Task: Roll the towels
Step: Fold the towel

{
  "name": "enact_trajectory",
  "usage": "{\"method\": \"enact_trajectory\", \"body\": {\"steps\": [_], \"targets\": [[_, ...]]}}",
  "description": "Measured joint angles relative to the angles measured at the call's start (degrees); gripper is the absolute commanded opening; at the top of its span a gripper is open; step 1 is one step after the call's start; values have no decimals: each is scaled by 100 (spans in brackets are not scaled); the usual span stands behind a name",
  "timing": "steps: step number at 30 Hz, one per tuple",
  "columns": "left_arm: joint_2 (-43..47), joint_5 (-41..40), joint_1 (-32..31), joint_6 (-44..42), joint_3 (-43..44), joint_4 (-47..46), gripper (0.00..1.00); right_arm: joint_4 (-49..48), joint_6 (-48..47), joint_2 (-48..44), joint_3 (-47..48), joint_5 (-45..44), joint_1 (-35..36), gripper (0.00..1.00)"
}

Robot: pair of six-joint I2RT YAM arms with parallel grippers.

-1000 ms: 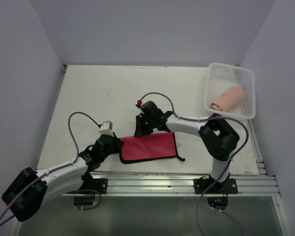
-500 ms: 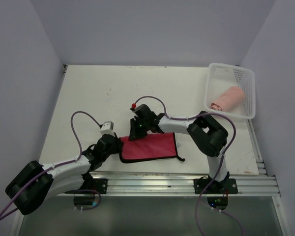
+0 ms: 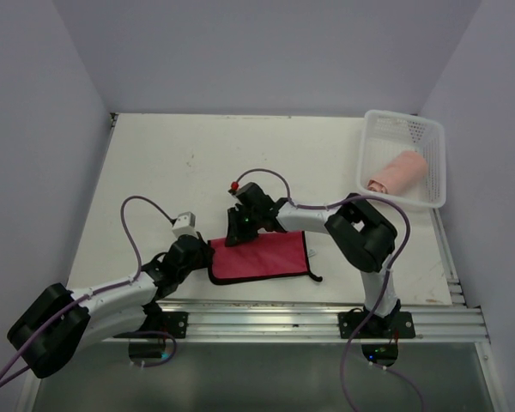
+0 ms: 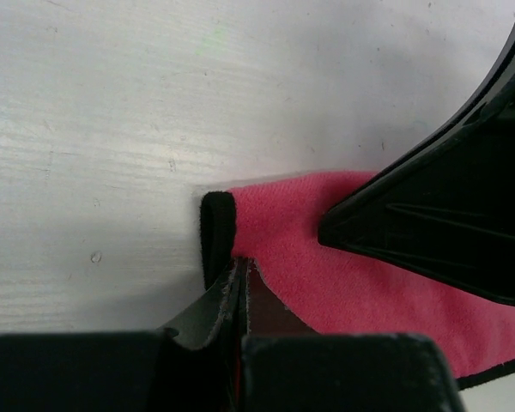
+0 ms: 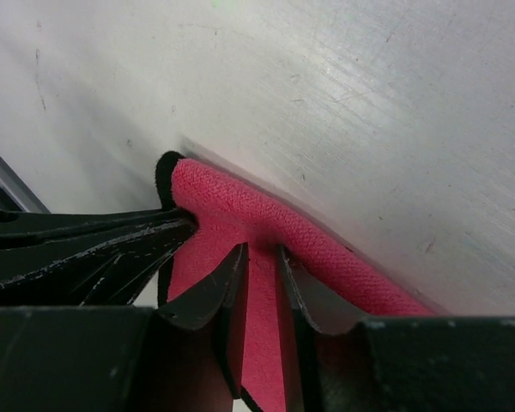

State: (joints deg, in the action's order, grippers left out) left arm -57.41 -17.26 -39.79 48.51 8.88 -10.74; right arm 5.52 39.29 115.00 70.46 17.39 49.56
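Observation:
The smaller cloth (image 3: 262, 256), red face up with dark trim, lies flat near the table's front edge. My left gripper (image 3: 208, 256) is shut on its left edge (image 4: 326, 275), the fingertips (image 4: 239, 273) pressed together beside the dark trim. My right gripper (image 3: 237, 230) sits low at the cloth's far left corner. In the right wrist view its jaws (image 5: 262, 251) stand slightly apart over the red face, just short of a raised fold (image 5: 240, 206). The salmon-pink towel (image 3: 397, 172) lies rolled in the white basket (image 3: 436, 163).
The basket stands at the table's back right corner. A dark strap of the cloth (image 3: 313, 273) trails off at its right end. A metal rail (image 3: 326, 313) runs along the front edge, and grey walls close in the table's sides.
My right gripper slid a little left to the cloth's far left corner and its jaws parted slightly. The left gripper stayed shut on the left edge.

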Motion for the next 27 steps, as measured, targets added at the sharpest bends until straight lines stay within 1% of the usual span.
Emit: {"method": "enact_trajectory", "body": {"steps": [5,13,19,27], "targets": [[-9,-20,0,94,0,9,0,-22,-70,-164,-205,9,-87,27],[-46,-50,0,186,20,15,0,39,-160,-562,-645,-39,-391,35],[-55,-55,0,188,35,37,0,68,-291,-883,-1003,-81,-588,39],[-63,-57,0,188,50,59,0,74,-450,-1458,-1655,-31,-1248,46]]}}
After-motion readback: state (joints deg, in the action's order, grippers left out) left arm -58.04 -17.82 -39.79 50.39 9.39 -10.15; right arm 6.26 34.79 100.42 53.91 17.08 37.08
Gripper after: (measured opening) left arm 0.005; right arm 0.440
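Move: Near the towel's left end the right hand hovers just inside the far edge; the towel's far-right corner, which it heads for, lies about 21 cm to its right, 3 cm ahead and 2 cm lower. The towel's middle is some 8 cm right and 5 cm back, its far-left corner about 6 cm left and 1 cm ahead. From the left hand the far-right corner is roughly 27 cm to the right and 4 cm ahead. Sweeping right along the towel's far edge, the right hand gathers speed and covers about 11 cm, easing some 2 cm forward at nearly constant low height, its fingertips still skimming the cloth. Its fingers spread from a narrow gap to nearly half open and the wrist turns slightly clockwise. The left hand stays put, still pinching the left edge near the far corner. ##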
